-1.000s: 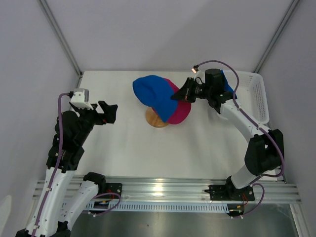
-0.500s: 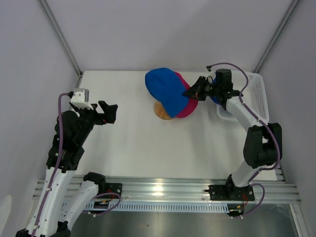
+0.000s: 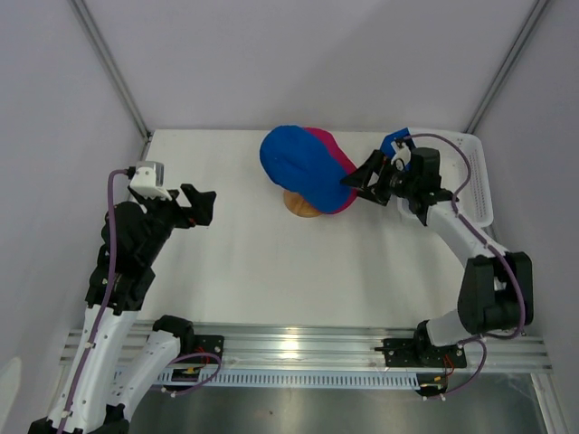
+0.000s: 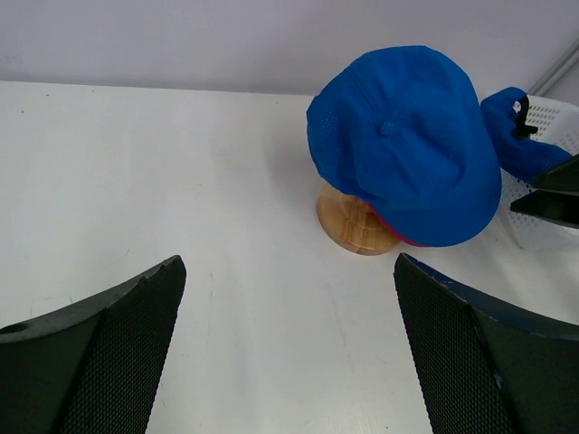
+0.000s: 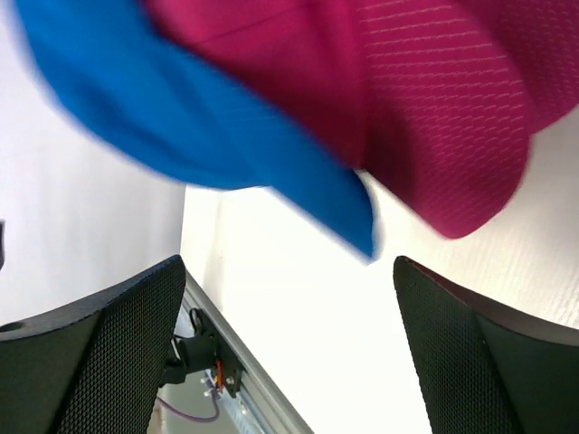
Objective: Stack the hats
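A royal blue cap (image 3: 294, 163) lies on top of a magenta-pink cap (image 3: 333, 158), both over the round wooden stand (image 3: 303, 204) at the table's far middle. My right gripper (image 3: 355, 181) is open and empty just right of the caps' edge. In the right wrist view the blue brim (image 5: 271, 154) and the magenta cap (image 5: 425, 108) hang above the open jaws. A second blue cap (image 3: 395, 142) lies in the white basket (image 3: 475, 176), partly hidden by the right arm. My left gripper (image 3: 201, 206) is open and empty at the left, facing the stand (image 4: 353, 221).
The white mesh basket stands at the far right edge, also in the left wrist view (image 4: 552, 113). White walls and frame posts close the table at the back and sides. An aluminium rail (image 3: 298, 348) runs along the near edge.
The right gripper drew back to the right and came off the caps. The blue and magenta caps and the stand shifted right, and the caps now sit over the stand.
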{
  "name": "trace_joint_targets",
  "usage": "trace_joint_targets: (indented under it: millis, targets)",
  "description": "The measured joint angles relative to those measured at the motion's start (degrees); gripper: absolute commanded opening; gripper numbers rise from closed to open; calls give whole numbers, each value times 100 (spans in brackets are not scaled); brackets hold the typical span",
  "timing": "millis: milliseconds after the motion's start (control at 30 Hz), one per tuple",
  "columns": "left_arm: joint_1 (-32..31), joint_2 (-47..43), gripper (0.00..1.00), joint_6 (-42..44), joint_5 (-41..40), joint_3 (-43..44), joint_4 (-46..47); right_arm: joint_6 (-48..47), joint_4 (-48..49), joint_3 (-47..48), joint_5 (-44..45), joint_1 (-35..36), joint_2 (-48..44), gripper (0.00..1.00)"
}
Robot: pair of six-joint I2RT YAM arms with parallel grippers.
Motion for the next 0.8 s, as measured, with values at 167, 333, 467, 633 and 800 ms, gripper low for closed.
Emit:
trace_joint_targets:
  millis: [167, 333, 467, 633, 800]
  targets:
    - [0, 11, 100, 0, 11, 0, 0, -7, 651, -643, 192, 28, -1292, 99]
    - [0, 22, 99, 0, 48, 0, 0, -85, 1886, -1523, 251, 129, -1834, 100]
    - [-4, 24, 99, 0, 48, 0, 0, -708, 1766, -1696, 675, 581, -1545, 99]
    - [-17, 57, 99, 0, 55, 0, 0, -1714, 1692, -1825, 1158, 1139, -1488, 99]
    - [-26, 199, 99, 0, 76, 2, -2, -2623, 1587, -2140, 1567, 1611, -1644, 99]
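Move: From the right gripper, the blue hat on the stand is about 12 cm to the left and practically straight across, roughly level. The pink hat under it is some 10 cm left, 1 cm ahead and 3 cm lower, and the wooden stand 13 cm left, 1 cm ahead and 12 cm below. The basket is about 20 cm right and 8 cm ahead, 15 cm down. From the left gripper the blue hat sits around 21 cm right, 13 cm ahead and 12 cm lower. Jerk the right gripper up about 7 cm and back with the fingers staying wide open, clear of the blue brim between them. Then drop it some 9 cm while swinging left and farther back, to finish above the table on the robot's side of the pink hat. Roll the wrist roughly 35 degrees, counter-clockwise seen from behind the hand. ##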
